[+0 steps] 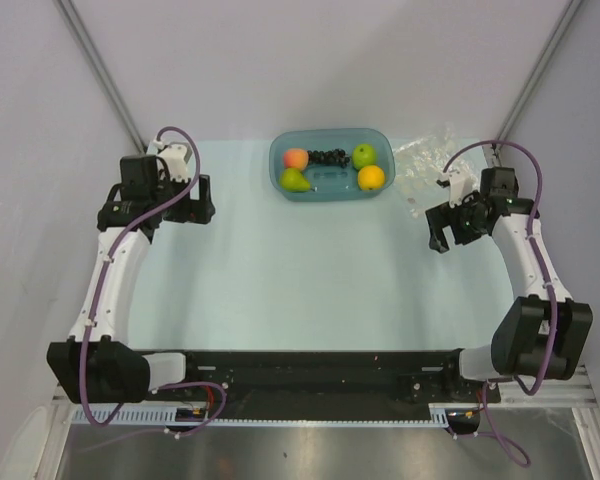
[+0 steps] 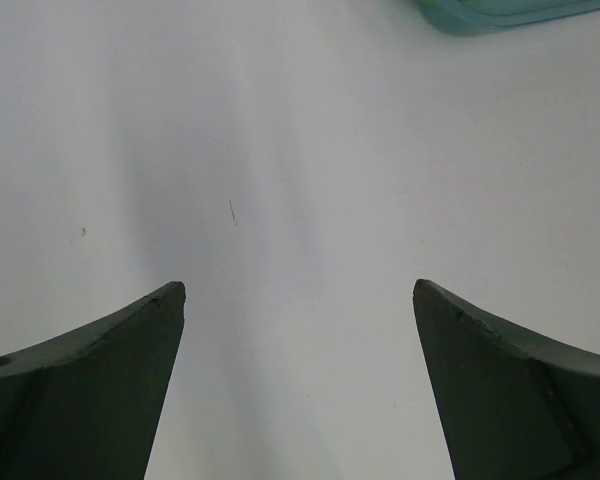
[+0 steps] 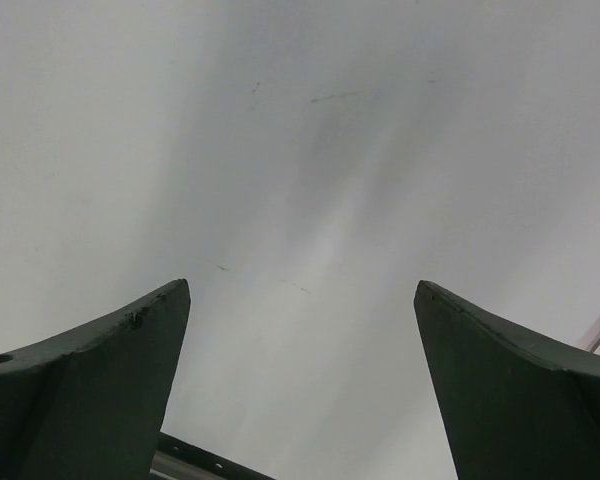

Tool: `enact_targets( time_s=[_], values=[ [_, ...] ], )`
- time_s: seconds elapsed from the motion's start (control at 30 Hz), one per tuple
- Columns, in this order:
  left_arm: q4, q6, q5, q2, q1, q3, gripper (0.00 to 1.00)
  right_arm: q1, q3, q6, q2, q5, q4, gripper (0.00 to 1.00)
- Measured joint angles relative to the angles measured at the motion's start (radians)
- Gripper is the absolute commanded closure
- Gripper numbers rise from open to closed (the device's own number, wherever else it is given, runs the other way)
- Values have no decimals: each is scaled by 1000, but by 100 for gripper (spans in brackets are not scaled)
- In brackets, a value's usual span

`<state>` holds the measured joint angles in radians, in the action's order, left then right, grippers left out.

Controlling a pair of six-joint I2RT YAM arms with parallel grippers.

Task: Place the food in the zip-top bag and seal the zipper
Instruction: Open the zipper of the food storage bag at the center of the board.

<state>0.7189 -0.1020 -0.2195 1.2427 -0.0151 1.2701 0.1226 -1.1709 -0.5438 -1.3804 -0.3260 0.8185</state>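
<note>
The food lies in a teal tub (image 1: 332,190) at the back middle: a red-orange peach (image 1: 296,159), a green pear (image 1: 295,180), a dark grape bunch (image 1: 329,157), a green apple (image 1: 364,155) and an orange (image 1: 371,177). The clear zip-top bag (image 1: 425,160) lies crumpled just right of the tub; its zipper cannot be made out. My left gripper (image 1: 204,200) is open and empty over bare table, left of the tub; it also shows in the left wrist view (image 2: 300,295). My right gripper (image 1: 436,232) is open and empty, just in front of the bag; it also shows in the right wrist view (image 3: 302,290).
The tub's corner (image 2: 480,12) shows at the top of the left wrist view. The pale table (image 1: 300,280) runs between the arms. A black rail (image 1: 310,365) with the arm bases lines the near edge. Grey walls close in the back and sides.
</note>
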Motion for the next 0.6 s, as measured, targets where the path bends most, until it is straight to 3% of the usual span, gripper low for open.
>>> enact_targets(
  time_s=[0.37, 0.6],
  values=[
    [-77, 41, 31, -9, 2, 19, 0, 108, -92, -108, -153, 1, -12, 0],
    [-180, 21, -38, -65, 19, 3, 1, 207, -85, -286, -249, -13, -204, 0]
  ],
)
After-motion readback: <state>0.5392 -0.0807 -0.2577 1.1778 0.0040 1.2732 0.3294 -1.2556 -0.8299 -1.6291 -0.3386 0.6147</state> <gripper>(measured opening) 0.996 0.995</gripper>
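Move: The zip-top bag lies flat at the board's far right, its middle about 22 cm ahead of the right gripper, level with it sideways, and some 14 cm below. Both neighbours are nearly as low: the yellow fruit about 21 cm ahead and 17 cm left of the right gripper, the green apple roughly 28 cm ahead and 19 cm left. From the left gripper the bag is about 20 cm ahead, 61 cm right and 23 cm below. Swing the open right gripper about 10 cm to the right, adding more and more forward travel and sinking a little, towards the bag's right-hand side; late on, roll it slightly, left side dipping. Meanwhile lift the open left gripper some 6 cm, edging forward, and tip its fingers up about 15 degrees. Touch nothing yet. ##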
